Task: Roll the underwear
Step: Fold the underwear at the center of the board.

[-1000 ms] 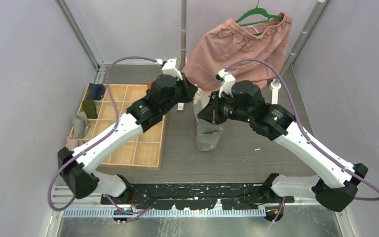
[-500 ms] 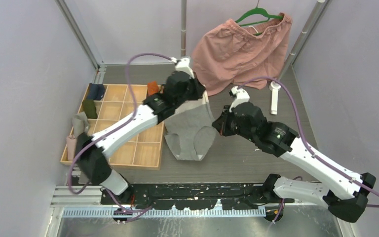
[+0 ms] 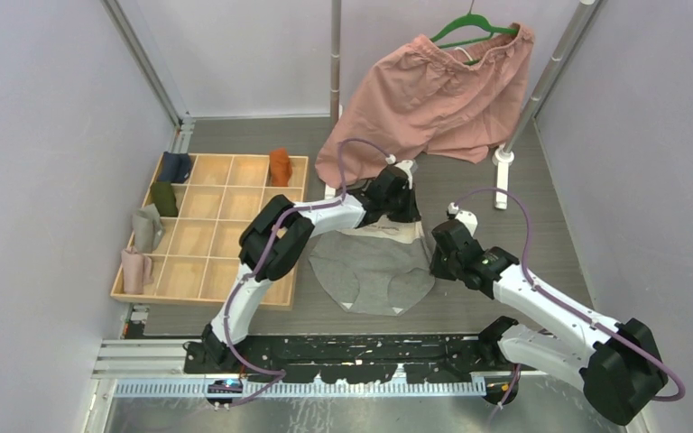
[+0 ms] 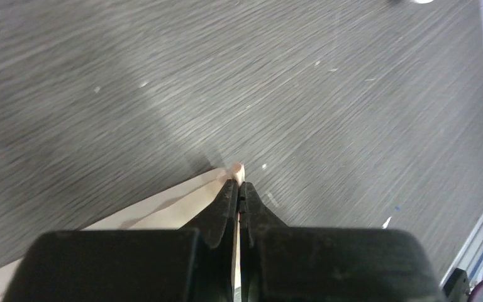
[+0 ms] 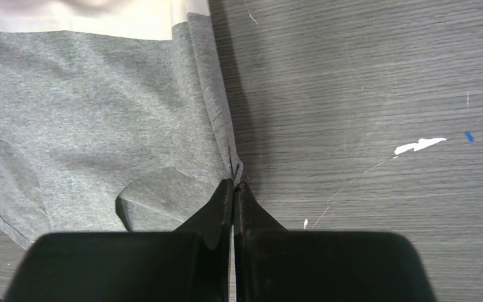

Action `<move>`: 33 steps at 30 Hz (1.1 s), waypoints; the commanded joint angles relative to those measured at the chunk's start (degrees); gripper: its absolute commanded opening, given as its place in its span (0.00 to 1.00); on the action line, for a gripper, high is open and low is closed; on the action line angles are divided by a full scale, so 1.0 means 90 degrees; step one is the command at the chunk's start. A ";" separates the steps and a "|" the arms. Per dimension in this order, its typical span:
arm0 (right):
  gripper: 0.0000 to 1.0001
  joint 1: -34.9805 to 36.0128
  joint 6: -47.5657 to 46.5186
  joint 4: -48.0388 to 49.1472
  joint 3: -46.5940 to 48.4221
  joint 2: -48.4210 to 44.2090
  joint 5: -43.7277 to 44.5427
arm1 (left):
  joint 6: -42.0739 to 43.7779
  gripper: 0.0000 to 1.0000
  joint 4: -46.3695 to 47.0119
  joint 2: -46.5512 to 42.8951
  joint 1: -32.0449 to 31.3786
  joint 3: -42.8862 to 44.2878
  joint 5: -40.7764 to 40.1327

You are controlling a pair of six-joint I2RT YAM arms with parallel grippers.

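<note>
The grey underwear (image 3: 370,275) lies spread flat on the dark table, its cream waistband (image 3: 386,233) at the far side. My left gripper (image 3: 401,209) is shut on the far right corner of that cream band (image 4: 163,212), and a nub of trim pokes out past its tips (image 4: 238,184). At the garment's right side, my right gripper (image 3: 435,260) is shut on the grey edge (image 5: 234,184); the grey cloth (image 5: 100,107) stretches away to the left. The rust-orange underwear (image 3: 279,166) sits in a far compartment of the wooden tray (image 3: 235,281).
The tray at left also holds a dark blue cloth (image 3: 176,166), a green one (image 3: 164,198), a grey roll (image 3: 147,229) and a pink one (image 3: 133,267). Big pink shorts (image 3: 433,90) hang on a green hanger at the back. A pole (image 3: 335,54) and a white stand foot (image 3: 503,176) are nearby.
The grey underwear, held up and hanging between the grippers before, has been lowered and spread flat on the table. Both arms came down and toward the near side, still gripping it.
</note>
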 commanded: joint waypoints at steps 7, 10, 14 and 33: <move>0.01 -0.0019 0.0393 -0.0205 0.0059 -0.0731 0.0618 | 0.0198 0.01 0.0466 0.0386 -0.0012 0.0881 0.0362; 0.01 -0.0026 0.0479 -0.0564 0.0249 -0.1034 0.0861 | 0.0138 0.01 0.0656 0.0403 -0.0012 0.0970 0.0557; 0.01 -0.0019 0.0624 -0.1238 0.0679 -0.1322 0.1157 | -0.0019 0.01 0.0933 0.0456 -0.0012 0.1201 0.0918; 0.01 -0.0011 0.0175 -0.0383 0.1815 -0.0126 -0.1126 | -0.0616 0.01 0.2554 -0.0160 0.0580 0.0196 0.1639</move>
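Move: The left hand holds the right end of the underwear's cream waistband, the right hand its grey right edge. The underwear's middle lies about 12 cm left and 13 cm back from the left hand, and 15 cm left of and level with the right, a few centimetres below both. From the left hand, the wooden box's middle is some 53 cm left and 3 cm back; the white post foot is 21 cm right and 9 cm ahead. Keeping their pinch on the underwear's right edge, both hands rise about 7 cm rightward, then swing left. ##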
